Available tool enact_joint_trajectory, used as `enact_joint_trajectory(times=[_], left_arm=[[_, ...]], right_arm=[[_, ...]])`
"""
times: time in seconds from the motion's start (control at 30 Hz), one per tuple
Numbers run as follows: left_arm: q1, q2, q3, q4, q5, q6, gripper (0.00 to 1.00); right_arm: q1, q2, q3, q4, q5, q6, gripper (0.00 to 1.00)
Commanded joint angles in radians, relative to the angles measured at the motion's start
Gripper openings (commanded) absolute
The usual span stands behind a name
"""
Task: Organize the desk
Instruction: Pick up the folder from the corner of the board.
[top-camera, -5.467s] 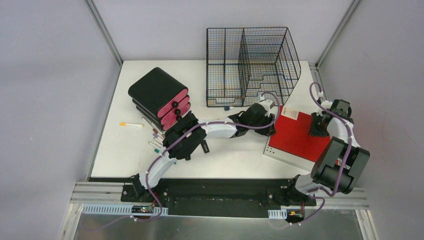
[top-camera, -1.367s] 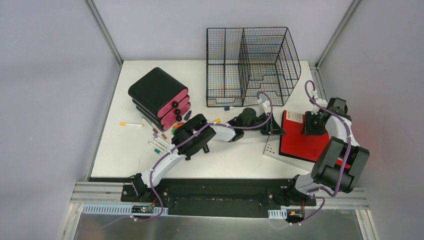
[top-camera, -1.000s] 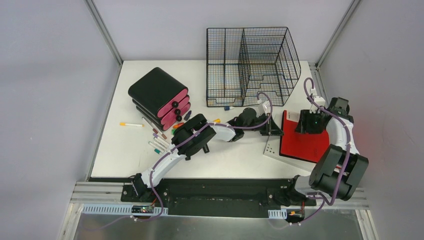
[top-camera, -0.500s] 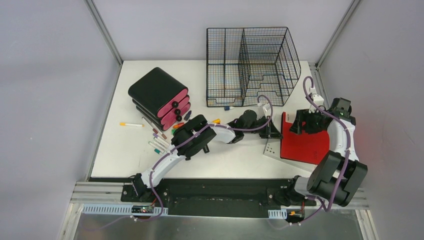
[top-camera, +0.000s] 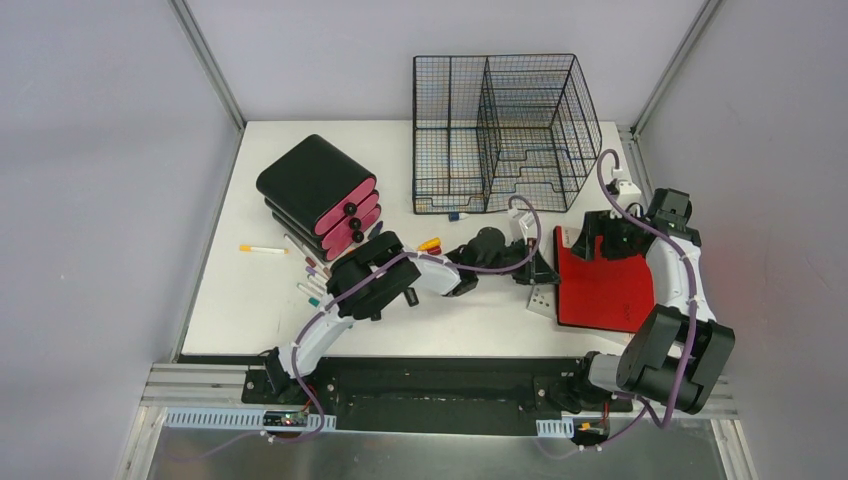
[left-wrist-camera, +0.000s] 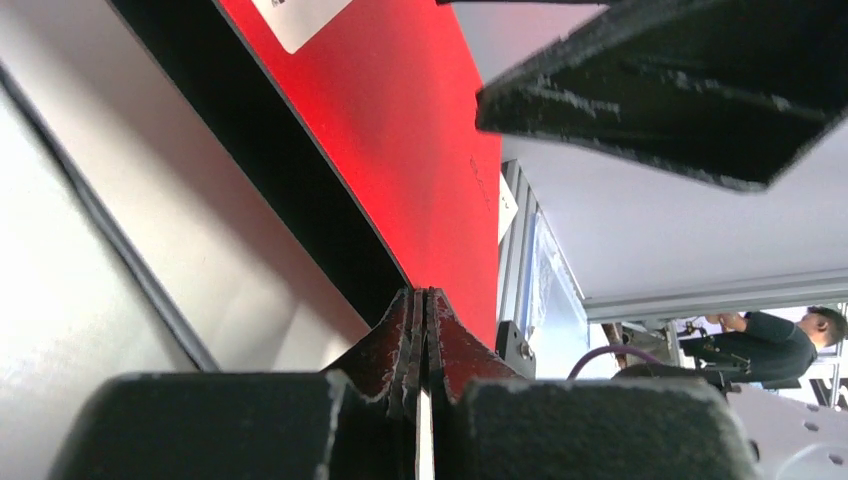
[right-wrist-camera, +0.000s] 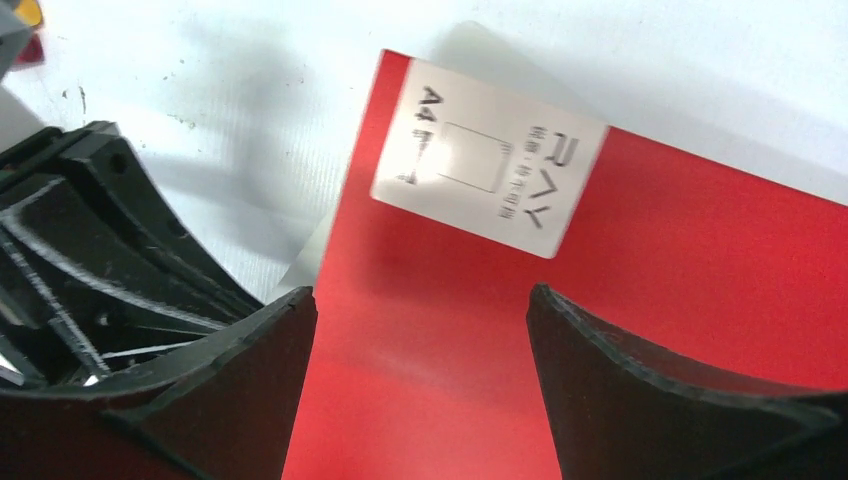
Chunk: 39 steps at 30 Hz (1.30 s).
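Note:
On the white desk (top-camera: 250, 290), a red folder (top-camera: 605, 285) lies at the right over a grey sheet (top-camera: 541, 299). My left gripper (top-camera: 541, 272) is at the folder's left edge. In the left wrist view it (left-wrist-camera: 425, 292) is shut, with thin layers of the red cover (left-wrist-camera: 400, 130) pinched at the tips. My right gripper (top-camera: 590, 243) hovers open over the folder's far-left corner. In the right wrist view its fingers (right-wrist-camera: 420, 292) straddle bare red cover (right-wrist-camera: 620, 300) just below the white label (right-wrist-camera: 488, 155), holding nothing.
A black wire-mesh rack (top-camera: 500, 130) stands at the back. A stack of black-and-pink cases (top-camera: 320, 195) sits at the left, with loose markers (top-camera: 315, 275) and a yellow pen (top-camera: 262, 249) beside it. An orange-capped marker (top-camera: 430, 243) lies by the left forearm.
The right gripper has opened and slid left along the folder's far edge. The left gripper has closed and drawn back slightly. The folder has swung squarer and covers more of the grey sheet.

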Motion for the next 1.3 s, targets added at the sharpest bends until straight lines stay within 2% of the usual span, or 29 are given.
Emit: enact_joint_trajectory(times=[0.0,0.37,0.6,0.73,0.77,0.83,0.97,1.27], left_arm=[[-0.001,-0.127,-0.096,0.135,-0.048,0.061,0.0],[0.028,-0.249,-0.405,0.282,-0.077,0.06,0.0],[0.055,-0.235,-0.523,0.366,-0.08,0.005,0.0],[0.075,-0.243,-0.571,0.37,-0.108,-0.019,0.43],[0.078,-0.247,-0.581,0.368,-0.114,-0.022,0.51],[0.082,-0.25,-0.594,0.358,-0.12,-0.03,0.59],[0.082,-0.246,-0.598,0.319,-0.127,-0.053,0.65],[0.063,-0.144,-0.526,0.317,-0.161,-0.185,0.67]], right_arm=[[0.001,-0.026,0.023,0.015,0.008,0.013,0.8],[0.001,-0.034,0.023,-0.003,-0.051,0.004,0.8],[0.001,-0.027,0.025,-0.007,-0.049,-0.003,0.8],[0.001,-0.025,0.025,-0.012,-0.054,-0.011,0.8],[0.001,-0.025,0.024,-0.013,-0.055,-0.013,0.8],[0.001,-0.025,0.025,-0.014,-0.055,-0.015,0.8],[0.001,-0.026,0.026,-0.016,-0.056,-0.017,0.8],[0.001,-0.031,0.024,-0.016,-0.058,-0.022,0.8]])
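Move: The left hand, shut, still pinches the middle of the folder's left edge, held up a little; the folder's middle is about 16 cm to its right, level with it in reach and roughly 4 cm lower. The white board's holed corner peeks out some 4 cm back and 2 cm left of the hand, 7 cm down, and the wire basket's middle is about 23 cm ahead and 11 cm left, around hand height. From the open right hand the folder's middle lies roughly 9 cm right, 5 cm back and 7 cm below. Keeping its pinch on the folder's left edge, the left hand hauls the folder to the left across the white board, towards the bare table in front of the wire basket, about 11 cm in all, while sinking some 4 cm. As the pull slows near its lowest point, the fingers open to about two-thirds and let go of the edge, and the hand turns about 10 degrees counter-clockwise, staying close beside the edge. ##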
